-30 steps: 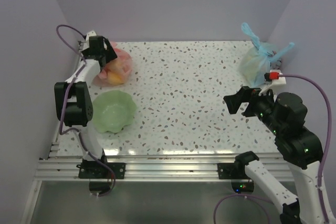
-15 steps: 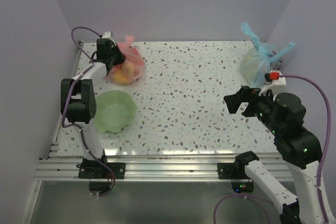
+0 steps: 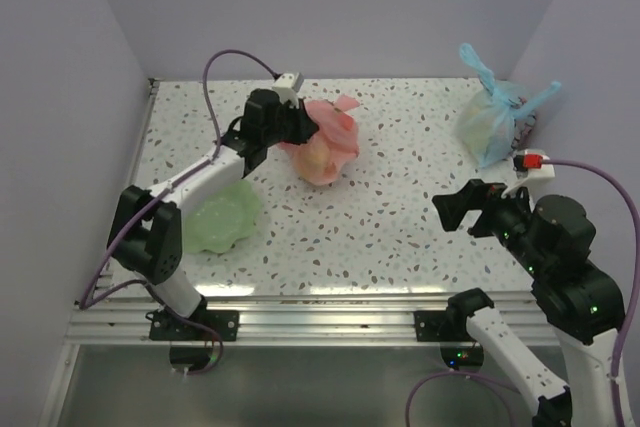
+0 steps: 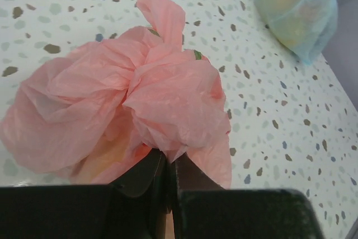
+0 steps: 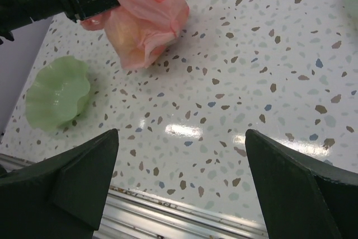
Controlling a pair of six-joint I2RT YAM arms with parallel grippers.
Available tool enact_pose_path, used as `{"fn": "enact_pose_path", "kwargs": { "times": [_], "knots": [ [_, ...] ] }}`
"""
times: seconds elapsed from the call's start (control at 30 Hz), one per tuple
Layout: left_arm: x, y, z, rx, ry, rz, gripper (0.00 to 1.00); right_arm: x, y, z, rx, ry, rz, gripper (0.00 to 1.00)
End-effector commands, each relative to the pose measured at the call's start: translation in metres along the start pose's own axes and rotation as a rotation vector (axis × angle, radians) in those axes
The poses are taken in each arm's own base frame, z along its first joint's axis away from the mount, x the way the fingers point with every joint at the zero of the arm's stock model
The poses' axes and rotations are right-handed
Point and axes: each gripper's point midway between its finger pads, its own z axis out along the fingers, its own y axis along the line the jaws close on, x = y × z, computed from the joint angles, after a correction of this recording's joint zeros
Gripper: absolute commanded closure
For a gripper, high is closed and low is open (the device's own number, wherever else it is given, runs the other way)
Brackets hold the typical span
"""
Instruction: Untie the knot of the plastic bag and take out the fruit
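My left gripper point(image 3: 303, 128) is shut on a fold of the crinkly pink plastic bag point(image 3: 326, 144) and holds it over the middle-left of the table. In the left wrist view the fingers point(image 4: 146, 173) pinch the bag point(image 4: 112, 93) from below. A twisted pink ear of the knot point(image 4: 163, 17) sticks up behind; it also shows in the top view point(image 3: 345, 104). Yellowish fruit point(image 3: 317, 159) shows faintly through the plastic, also in the left wrist view point(image 4: 109, 152). The bag point(image 5: 146, 23) hangs from the left fingers in the right wrist view. My right gripper point(image 5: 182, 138) is open and empty at the near right point(image 3: 455, 209).
A green wavy bowl point(image 3: 222, 217) sits at the near left, under the left arm; it also shows in the right wrist view point(image 5: 56, 90). A light blue tied bag point(image 3: 488, 117) stands at the far right, also in the left wrist view point(image 4: 299, 6). Purple walls enclose the table.
My left gripper has carried the pink bag from the far left corner rightward and nearer, toward the table's middle. The right arm has shifted slightly.
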Motion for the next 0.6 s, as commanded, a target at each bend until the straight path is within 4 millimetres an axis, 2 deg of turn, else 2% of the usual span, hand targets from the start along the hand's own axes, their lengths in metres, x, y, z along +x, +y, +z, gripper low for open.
{"fn": "enact_pose_path", "kwargs": {
  "times": [0.0,0.07,0.1,0.17,0.2,0.27,0.3,0.37,0.4,0.43,0.47,0.5,0.53,0.57],
  "knots": [
    [0.012,-0.049,-0.011,0.066,-0.028,0.050,0.94,-0.001,0.001,-0.014,-0.014,-0.015,-0.023,0.01],
    [0.026,-0.065,-0.016,0.067,-0.033,0.050,0.90,0.001,0.000,-0.019,-0.017,-0.022,-0.021,0.01],
    [0.053,-0.080,-0.017,0.090,0.012,0.044,0.88,0.005,-0.001,-0.018,-0.014,-0.015,-0.018,0.01],
    [0.070,-0.092,-0.021,0.086,0.025,0.037,0.83,0.011,-0.003,-0.019,-0.010,0.000,-0.012,0.01],
    [0.092,-0.108,-0.025,0.110,0.065,0.034,0.82,0.014,-0.004,-0.019,-0.003,0.014,-0.003,0.01],
    [0.106,-0.119,-0.032,0.094,0.075,0.040,0.78,0.024,-0.008,-0.016,0.014,0.058,0.003,0.01],
    [0.125,-0.134,-0.039,0.110,0.102,0.051,0.75,0.027,-0.009,-0.015,0.021,0.075,0.004,0.01],
    [0.131,-0.142,-0.050,0.091,0.093,0.053,0.60,0.036,-0.008,-0.012,0.014,0.121,0.004,0.01],
    [0.145,-0.152,-0.058,0.105,0.114,0.051,0.56,0.042,-0.003,-0.010,-0.016,0.152,0.005,0.01],
    [0.143,-0.158,-0.064,0.109,0.104,0.046,0.47,0.045,0.000,-0.007,-0.033,0.166,0.005,0.01],
    [0.146,-0.156,-0.069,0.084,0.106,0.048,0.43,0.047,0.003,-0.005,-0.056,0.178,0.006,0.01],
    [0.151,-0.164,-0.076,0.091,0.112,0.044,0.38,0.054,0.004,-0.002,-0.068,0.198,0.005,0.01],
    [0.148,-0.167,-0.083,0.088,0.102,0.042,0.29,0.054,0.009,0.001,-0.095,0.200,0.009,0.01],
    [0.150,-0.163,-0.088,0.060,0.104,0.047,0.25,0.057,0.010,0.004,-0.102,0.207,0.012,0.01]
  ]
}}
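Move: The left hand still pinches the pink bag, its bulk hanging about 6 cm right of the fingers, level fore and aft, and 7 cm below them. The clear patch it is bound for lies some 17 cm back, 11 cm to the right and 15 cm below that hand. The green bowl sits about 18 cm back and 22 cm left. From the right hand, that patch is roughly 10 cm ahead, 18 cm left and 28 cm below. Sweep the left gripper quickly back and rightward with the pink bag, about 22 cm back and 11 cm right, to the clear near-middle of the table. Sink some 8 cm as it travels, open the fingers progressively to let go of the bag, and lift slightly at the last. Ease the open right gripper back a little, then down about 4 cm. ##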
